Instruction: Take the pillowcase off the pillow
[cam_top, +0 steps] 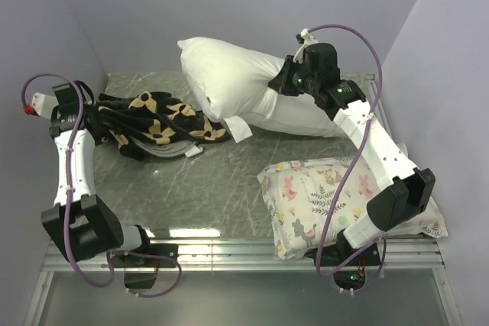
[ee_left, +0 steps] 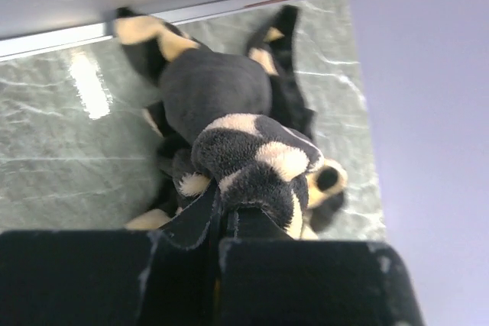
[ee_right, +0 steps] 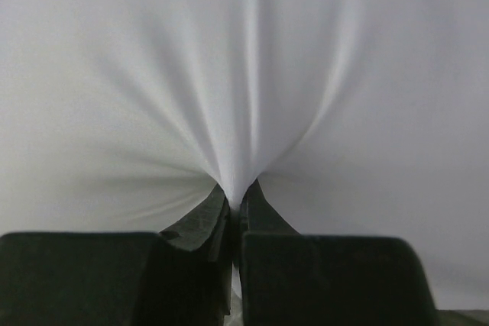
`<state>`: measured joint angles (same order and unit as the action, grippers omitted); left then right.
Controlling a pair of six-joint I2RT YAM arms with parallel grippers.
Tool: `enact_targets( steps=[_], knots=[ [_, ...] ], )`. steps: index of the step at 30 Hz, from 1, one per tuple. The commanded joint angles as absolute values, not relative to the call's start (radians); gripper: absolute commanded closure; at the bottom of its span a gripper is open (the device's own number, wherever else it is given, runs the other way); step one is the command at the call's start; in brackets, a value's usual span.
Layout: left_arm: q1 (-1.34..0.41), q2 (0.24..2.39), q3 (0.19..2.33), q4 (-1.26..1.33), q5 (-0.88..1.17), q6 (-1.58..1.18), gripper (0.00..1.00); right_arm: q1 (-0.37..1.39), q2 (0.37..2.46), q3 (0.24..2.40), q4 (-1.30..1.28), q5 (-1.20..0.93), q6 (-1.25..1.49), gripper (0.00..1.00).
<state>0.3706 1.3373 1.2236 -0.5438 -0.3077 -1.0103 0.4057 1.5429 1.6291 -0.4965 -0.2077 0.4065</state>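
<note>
The black pillowcase (cam_top: 157,127) with tan flower motifs lies bunched at the far left of the table, fully off the pillow. My left gripper (cam_top: 90,114) is shut on a fold of it; the left wrist view shows the fuzzy fabric (ee_left: 244,150) pinched between the jaws. The plump white pillow (cam_top: 244,85) lies at the back centre with its small white tag (cam_top: 239,130) at the near edge. My right gripper (cam_top: 284,80) is shut on a pinch of the pillow's white cloth (ee_right: 244,112), which fills the right wrist view.
A smaller white pillow with pastel floral print (cam_top: 336,200) lies at the front right under my right arm. Grey marbled tabletop (cam_top: 206,188) shows between the things. Lavender walls close in on the left, back and right.
</note>
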Motion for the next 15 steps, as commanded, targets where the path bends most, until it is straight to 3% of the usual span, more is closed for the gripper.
enact_targets(
  steps=[1, 7, 10, 14, 15],
  knots=[
    [0.376, 1.264, 1.241, -0.494, -0.244, -0.973, 1.00, 0.413, 1.568, 1.680, -0.342, -0.235, 0.451, 1.00],
    [0.357, 1.223, 1.161, -0.399, -0.048, -0.917, 0.99, 0.426, 1.635, 1.528, -0.215, -0.221, 0.482, 1.00],
    [0.313, 1.216, 1.141, -0.396, -0.025, -0.876, 0.95, 0.449, 1.684, 1.462, -0.157, -0.203, 0.488, 1.00],
    [0.279, 1.189, 1.089, -0.382, -0.011, -0.839, 0.75, 0.475, 1.749, 1.393, -0.084, -0.215, 0.508, 1.00],
    [0.276, 1.181, 1.063, -0.374, -0.009, -0.833, 0.66, 0.483, 1.759, 1.381, -0.074, -0.215, 0.509, 1.00]
  ],
)
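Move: The right hand grips the white pillow by its upper side; the pillow's middle lies some 10 cm below it, about 5 cm ahead and 2 cm left. The black pillowcase pile is some 40 cm left of this hand, 8 cm ahead and 28 cm below; the patterned pillow is about 25 cm back, 23 cm right and 27 cm below. The left hand holds the pillowcase's end, the pile's middle roughly 10 cm right, 7 cm ahead and 17 cm below. Downward about 14 cm, ever faster, and some 5 cm left, the right hand brings the gripped pillow towards the table, keeping its pinch while the fingers tip about 10 degrees further down. The left hand lifts the pillowcase's end a little, then sinks again, going about 7 cm right over the pile and turning 20 degrees clockwise as its fingers begin to open. ##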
